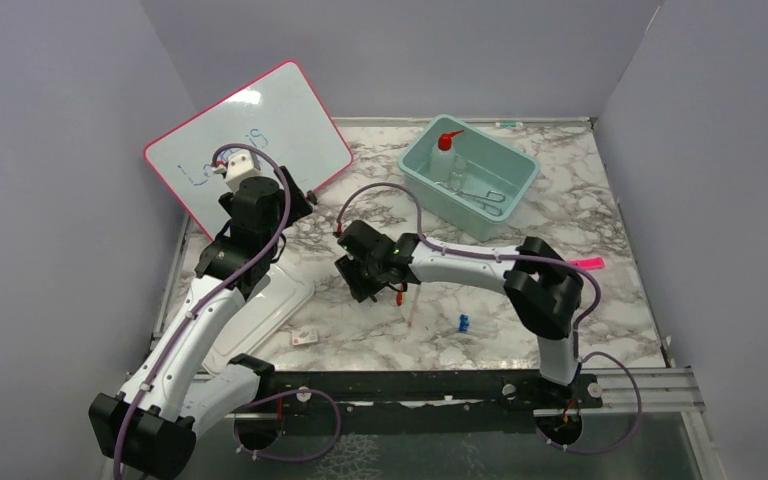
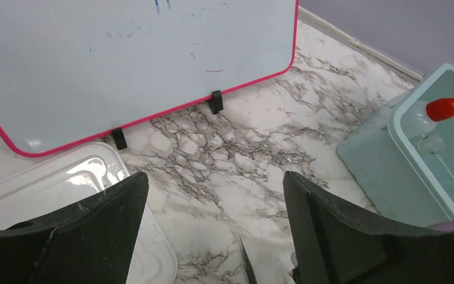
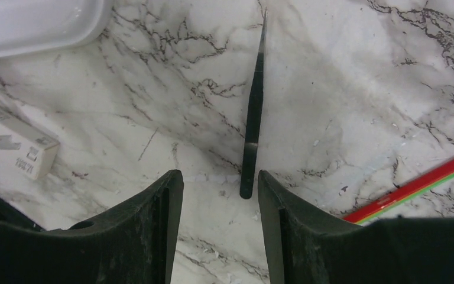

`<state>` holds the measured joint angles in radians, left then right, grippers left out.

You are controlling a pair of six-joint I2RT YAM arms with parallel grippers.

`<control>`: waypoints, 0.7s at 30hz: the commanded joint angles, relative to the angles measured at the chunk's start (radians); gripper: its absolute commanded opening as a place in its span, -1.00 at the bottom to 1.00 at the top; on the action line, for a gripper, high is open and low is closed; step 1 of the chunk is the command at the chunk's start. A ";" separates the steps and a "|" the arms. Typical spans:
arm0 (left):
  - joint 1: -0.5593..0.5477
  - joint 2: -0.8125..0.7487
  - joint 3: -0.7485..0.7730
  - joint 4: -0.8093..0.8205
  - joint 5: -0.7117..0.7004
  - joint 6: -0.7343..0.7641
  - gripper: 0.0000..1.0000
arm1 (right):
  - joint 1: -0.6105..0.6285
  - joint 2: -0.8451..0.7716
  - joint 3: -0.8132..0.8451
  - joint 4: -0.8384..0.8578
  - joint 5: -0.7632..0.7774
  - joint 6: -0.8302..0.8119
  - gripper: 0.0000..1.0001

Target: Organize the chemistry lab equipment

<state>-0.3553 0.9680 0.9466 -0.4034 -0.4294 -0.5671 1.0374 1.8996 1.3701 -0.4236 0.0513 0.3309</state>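
Black tweezers [image 3: 253, 118] lie flat on the marble table. Their near end sits just ahead of the gap of my right gripper [image 3: 220, 177], which is open and low over the table, nearer the right finger, with nothing gripped. A thin red stick [image 3: 414, 186] lies to the right of it. In the teal bin [image 1: 415, 165] stand a clear squeeze bottle with a red cap [image 1: 447, 140] and metal forceps [image 1: 487, 197]. My left gripper [image 2: 214, 177] is open and empty, held above the table in front of the whiteboard; the bottle's red cap [image 2: 443, 108] shows at its right.
The pink-framed whiteboard [image 1: 250, 135] stands at the back left on black feet. A white lid [image 1: 265, 305] lies below the left arm, with a small white box [image 1: 305, 338] beside it. A blue piece [image 1: 463, 322] and a pink item [image 1: 587, 264] lie on the right side.
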 commanded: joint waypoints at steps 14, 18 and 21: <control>-0.001 -0.026 0.008 0.002 -0.063 0.051 0.75 | 0.007 0.223 0.186 -0.078 0.138 0.054 -0.17; 0.000 -0.027 0.008 0.003 -0.063 0.054 0.75 | 0.007 0.251 0.201 -0.087 0.135 0.045 -0.35; -0.001 -0.024 0.010 0.002 -0.063 0.057 0.75 | 0.007 0.253 0.191 -0.087 0.135 0.040 -0.46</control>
<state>-0.3553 0.9619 0.9466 -0.4068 -0.4644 -0.5278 1.0435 2.1185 1.5536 -0.4805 0.1684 0.3843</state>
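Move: From the right gripper, the middle of the black tweezers lies about 4 cm ahead, 2 cm left and 5 cm below. The red stick is level with the tweezers' middle, some 8 cm to their right; the small white box is about 7 cm back and 14 cm left of the right hand, at table height. From the left hand, the tweezers are some 15 cm right, 5 cm back and 23 cm lower. Bring the open right gripper down about 4 cm onto the tweezers, working forward some 3 cm and a little left along them as it sinks, with a slight clockwise turn of the wrist. Once the fingers are over the shaft, narrow them to roughly half their starting gap, one either side of it, without shutting them yet. ##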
